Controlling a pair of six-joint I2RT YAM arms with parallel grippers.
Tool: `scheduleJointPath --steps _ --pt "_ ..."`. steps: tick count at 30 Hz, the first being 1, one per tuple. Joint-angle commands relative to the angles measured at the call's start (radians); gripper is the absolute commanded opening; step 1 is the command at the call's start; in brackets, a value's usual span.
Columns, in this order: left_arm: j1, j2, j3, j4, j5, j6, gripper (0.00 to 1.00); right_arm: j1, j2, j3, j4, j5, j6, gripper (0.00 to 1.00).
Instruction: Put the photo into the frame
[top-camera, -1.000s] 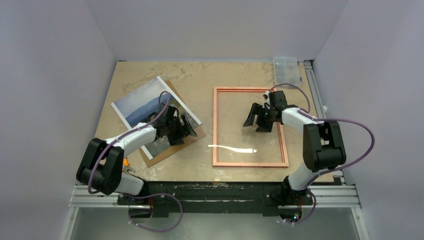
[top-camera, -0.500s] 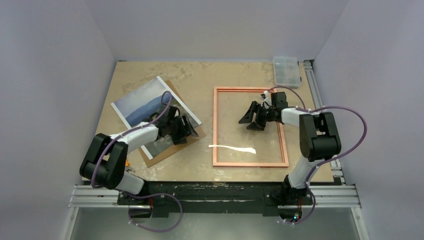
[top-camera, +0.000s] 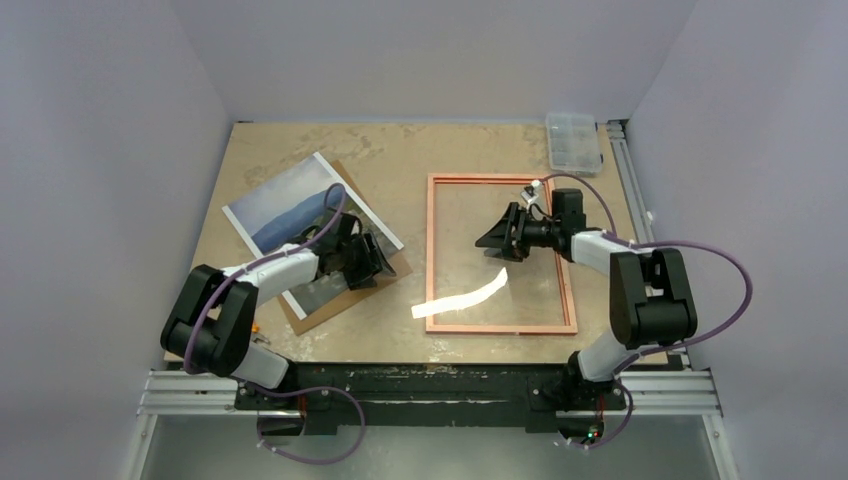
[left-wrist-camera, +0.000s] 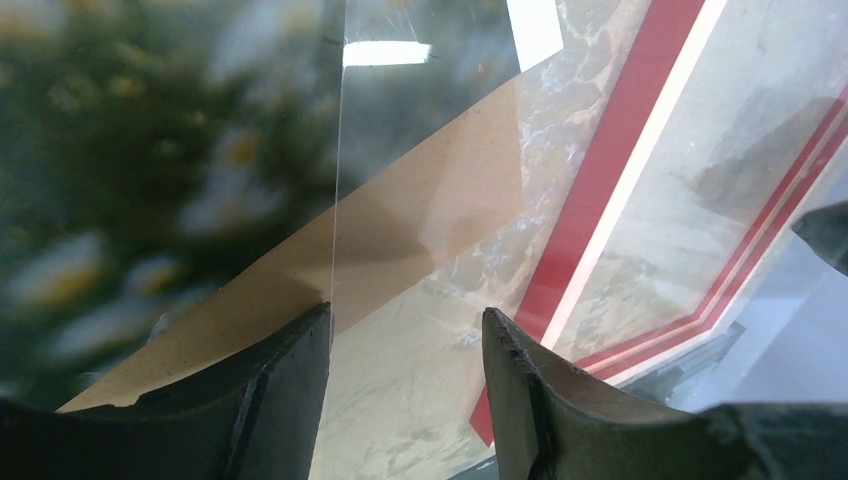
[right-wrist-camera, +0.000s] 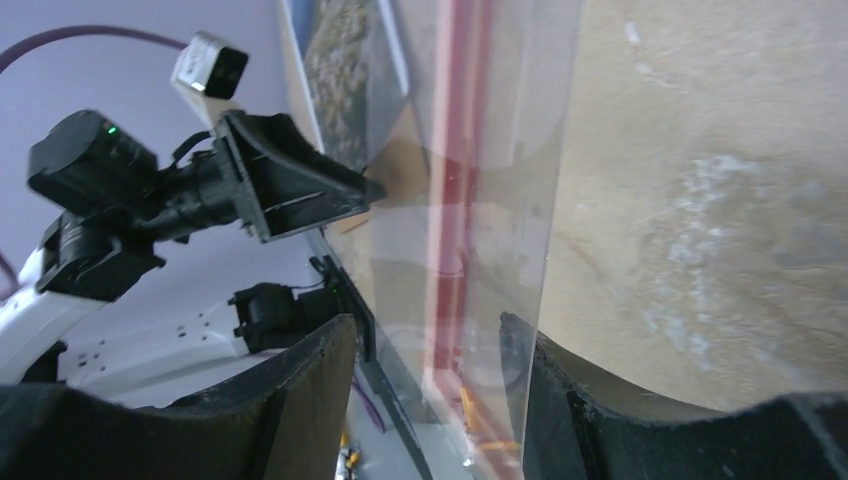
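The photo (top-camera: 290, 200) lies face up at the left on a brown backing board (top-camera: 345, 290). The frame (top-camera: 432, 250) lies copper side up at centre right; the left wrist view shows it as red strips (left-wrist-camera: 610, 190). A clear pane (top-camera: 460, 297) spans between my two grippers, shown by a slanted glare. My left gripper (top-camera: 385, 255) is open, and the pane's edge (left-wrist-camera: 335, 200) meets its left finger (left-wrist-camera: 290, 380). My right gripper (top-camera: 490, 242) is also open, and the pane (right-wrist-camera: 480, 200) passes between its fingers, close to the right one (right-wrist-camera: 560, 400).
A clear plastic box (top-camera: 574, 140) stands at the back right corner beside a metal rail (top-camera: 630, 190). Grey walls close in the table on three sides. My left arm's gripper (right-wrist-camera: 300, 190) faces the right wrist camera across the pane.
Both grippers' jaws have narrowed. The right gripper has turned and shifted slightly left over the frame. The glare on the pane went from flat to slanted.
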Motion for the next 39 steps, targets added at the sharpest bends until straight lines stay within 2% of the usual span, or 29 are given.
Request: scheduleJointPath --steps 1,13,18,19,24,29,33,39 --pt "-0.017 0.009 0.012 0.012 0.009 0.022 0.54 0.009 -0.066 0.004 0.016 -0.131 0.015 0.52" --pt "-0.026 -0.022 0.015 -0.002 0.001 0.025 0.53 0.009 -0.065 0.017 -0.091 -0.112 -0.055 0.26" --pt "-0.026 -0.063 0.016 -0.009 0.000 0.025 0.54 0.011 -0.079 0.046 -0.161 -0.090 -0.084 0.02" --pt "-0.027 -0.075 0.016 -0.010 0.002 0.025 0.54 0.010 -0.085 0.051 -0.169 -0.089 -0.083 0.00" --pt "-0.030 -0.165 0.023 -0.035 -0.012 0.029 0.59 0.011 -0.138 0.078 -0.208 -0.056 -0.073 0.00" --pt "-0.029 -0.265 0.039 -0.068 -0.033 0.022 0.69 0.011 -0.219 0.167 -0.285 -0.025 -0.059 0.00" --pt "-0.031 -0.317 0.075 -0.119 -0.049 0.027 0.75 0.011 -0.296 0.280 -0.397 0.084 -0.062 0.00" --pt "-0.039 -0.314 0.105 -0.161 -0.057 0.032 0.76 0.011 -0.400 0.466 -0.518 0.243 -0.041 0.00"
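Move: The glass pane spans the gap between my hands, its right edge already between my right hand's open fingers and its middle about 10 cm to my right hand's left, level fore and aft, 3 cm lower. The frame's middle is 4 cm right of my right hand, 2 cm back, 9 cm down. From my left hand, the pane's middle is roughly 11 cm right and 2 cm up, and the photo 7 cm ahead, 16 cm left, 4 cm down. I rise about 2 cm with my right hand and ease back a little while shutting its fingers on the pane's right edge. Pinching it, I lift briskly, around 15 cm above the closing point, tilting the wrist and coming forward again slightly. My left hand stays by the pane's left edge until that grip is shut, then opens wider and climbs about 10 cm, away from the photo and board, its fingers tipping outward. ##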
